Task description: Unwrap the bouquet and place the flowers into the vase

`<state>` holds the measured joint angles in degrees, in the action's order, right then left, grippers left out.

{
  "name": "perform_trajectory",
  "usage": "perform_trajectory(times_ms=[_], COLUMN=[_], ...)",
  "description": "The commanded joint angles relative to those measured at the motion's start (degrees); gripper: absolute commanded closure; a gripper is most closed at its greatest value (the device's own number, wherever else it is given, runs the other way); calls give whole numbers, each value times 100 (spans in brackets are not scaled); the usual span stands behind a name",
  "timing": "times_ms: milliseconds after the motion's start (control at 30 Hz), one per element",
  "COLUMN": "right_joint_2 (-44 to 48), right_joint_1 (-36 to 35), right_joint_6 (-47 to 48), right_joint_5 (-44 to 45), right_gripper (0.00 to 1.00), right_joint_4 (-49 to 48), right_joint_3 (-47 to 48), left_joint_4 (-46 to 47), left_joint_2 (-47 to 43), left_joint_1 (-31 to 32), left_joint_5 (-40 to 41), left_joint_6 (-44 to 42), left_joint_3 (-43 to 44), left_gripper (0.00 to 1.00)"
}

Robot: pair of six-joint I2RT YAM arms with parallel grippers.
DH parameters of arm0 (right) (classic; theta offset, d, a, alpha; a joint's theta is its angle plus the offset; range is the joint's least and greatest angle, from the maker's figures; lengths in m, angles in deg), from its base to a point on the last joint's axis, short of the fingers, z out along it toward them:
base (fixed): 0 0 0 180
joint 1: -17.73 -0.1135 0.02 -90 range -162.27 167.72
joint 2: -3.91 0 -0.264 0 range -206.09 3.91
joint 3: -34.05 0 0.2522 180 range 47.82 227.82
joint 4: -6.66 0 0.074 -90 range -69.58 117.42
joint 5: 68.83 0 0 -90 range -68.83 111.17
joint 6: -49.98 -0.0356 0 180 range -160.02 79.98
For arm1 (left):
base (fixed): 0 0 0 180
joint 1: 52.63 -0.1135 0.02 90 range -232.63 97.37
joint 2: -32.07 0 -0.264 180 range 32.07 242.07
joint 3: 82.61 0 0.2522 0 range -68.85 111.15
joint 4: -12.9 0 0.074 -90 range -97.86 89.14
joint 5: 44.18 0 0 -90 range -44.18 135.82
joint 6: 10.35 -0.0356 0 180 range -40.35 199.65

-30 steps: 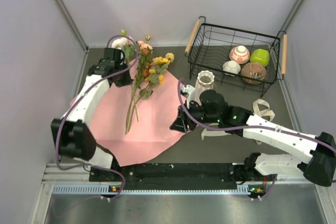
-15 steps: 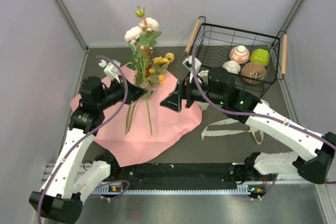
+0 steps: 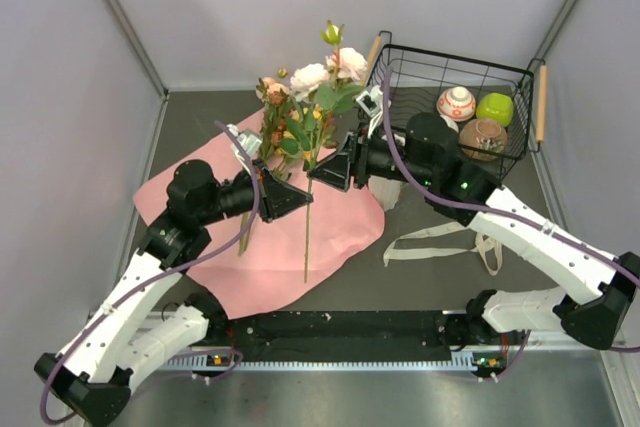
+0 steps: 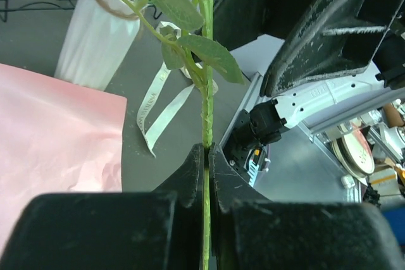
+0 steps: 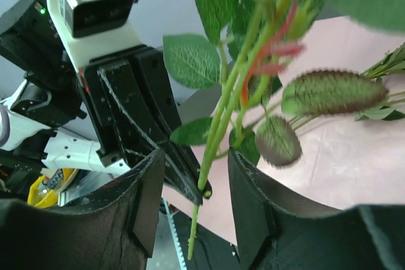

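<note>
My left gripper [image 3: 298, 197] is shut on the green stem [image 4: 207, 109] of one spray of the flowers [image 3: 325, 82], holding it upright above the pink paper sheet [image 3: 340, 227]. White and peach blooms top the spray. My right gripper [image 5: 196, 188] stands open with the same stem [image 5: 218, 131] between its fingers [image 5: 147, 200], not touching them, just above the left jaws. The rest of the bouquet's flowers [image 3: 275, 122] lie on the opened paper. The white ribbed vase [image 4: 95, 36] stands just beyond the paper's edge; in the top view my right arm covers most of it.
A black wire basket [image 3: 520, 117] at the back right holds several small bowls [image 3: 457, 103]. The beige ribbon [image 3: 440, 240] lies loose on the dark table to the right of the paper. Grey walls close in the sides and back.
My left gripper has lifted the spray off the paper and carried it right, toward the vase. My right gripper came up from the paper's edge and its jaws now bracket the stem.
</note>
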<state>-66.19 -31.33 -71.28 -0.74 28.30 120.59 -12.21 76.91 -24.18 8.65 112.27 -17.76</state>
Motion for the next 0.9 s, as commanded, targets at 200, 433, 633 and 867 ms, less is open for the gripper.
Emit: perform_trajectory(times_ms=[200, 433, 633, 867], right_joint_2=[207, 427, 515, 551], right_joint_1=[151, 160, 168, 160], right_joint_6=[156, 331, 340, 323], right_joint_5=[354, 864, 838, 855], right_gripper=[62, 60, 83, 100], right_joint_4=[-234, 30, -67, -173], right_joint_3=[194, 71, 0, -44], left_joint_4=[265, 160, 107, 46], left_joint_2=[297, 324, 447, 491], left_joint_1=[758, 996, 1110, 1181], left_joint_5=[491, 843, 851, 904], left_joint_6=[-397, -520, -581, -599], left_joint_3=[305, 428, 542, 639], left_gripper=[100, 100, 100, 100])
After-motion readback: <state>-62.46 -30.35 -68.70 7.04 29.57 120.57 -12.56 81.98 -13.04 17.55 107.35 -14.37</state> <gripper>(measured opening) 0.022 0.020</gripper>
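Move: The flower stem runs up between the right hand's half-open fingers, only about 1 cm ahead and 1 cm to the left of their midpoint. The vase stands roughly 16 cm ahead of that hand, 14 cm to its right and 26 cm below; the remaining flowers lie about 22 cm ahead, 13 cm left and 35 cm below. The left hand already pinches the same stem; from it the vase is some 18 cm ahead, 16 cm right and 21 cm below. The upright stem, still pinched lower down by the left fingers, is carried about 3.5 cm to the right. The right hand eases forward, then right and slightly up, some 3.5 cm in all, turning about 10 degrees clockwise, and its fingers shut on the stem just under the leaves, above the left grip. ##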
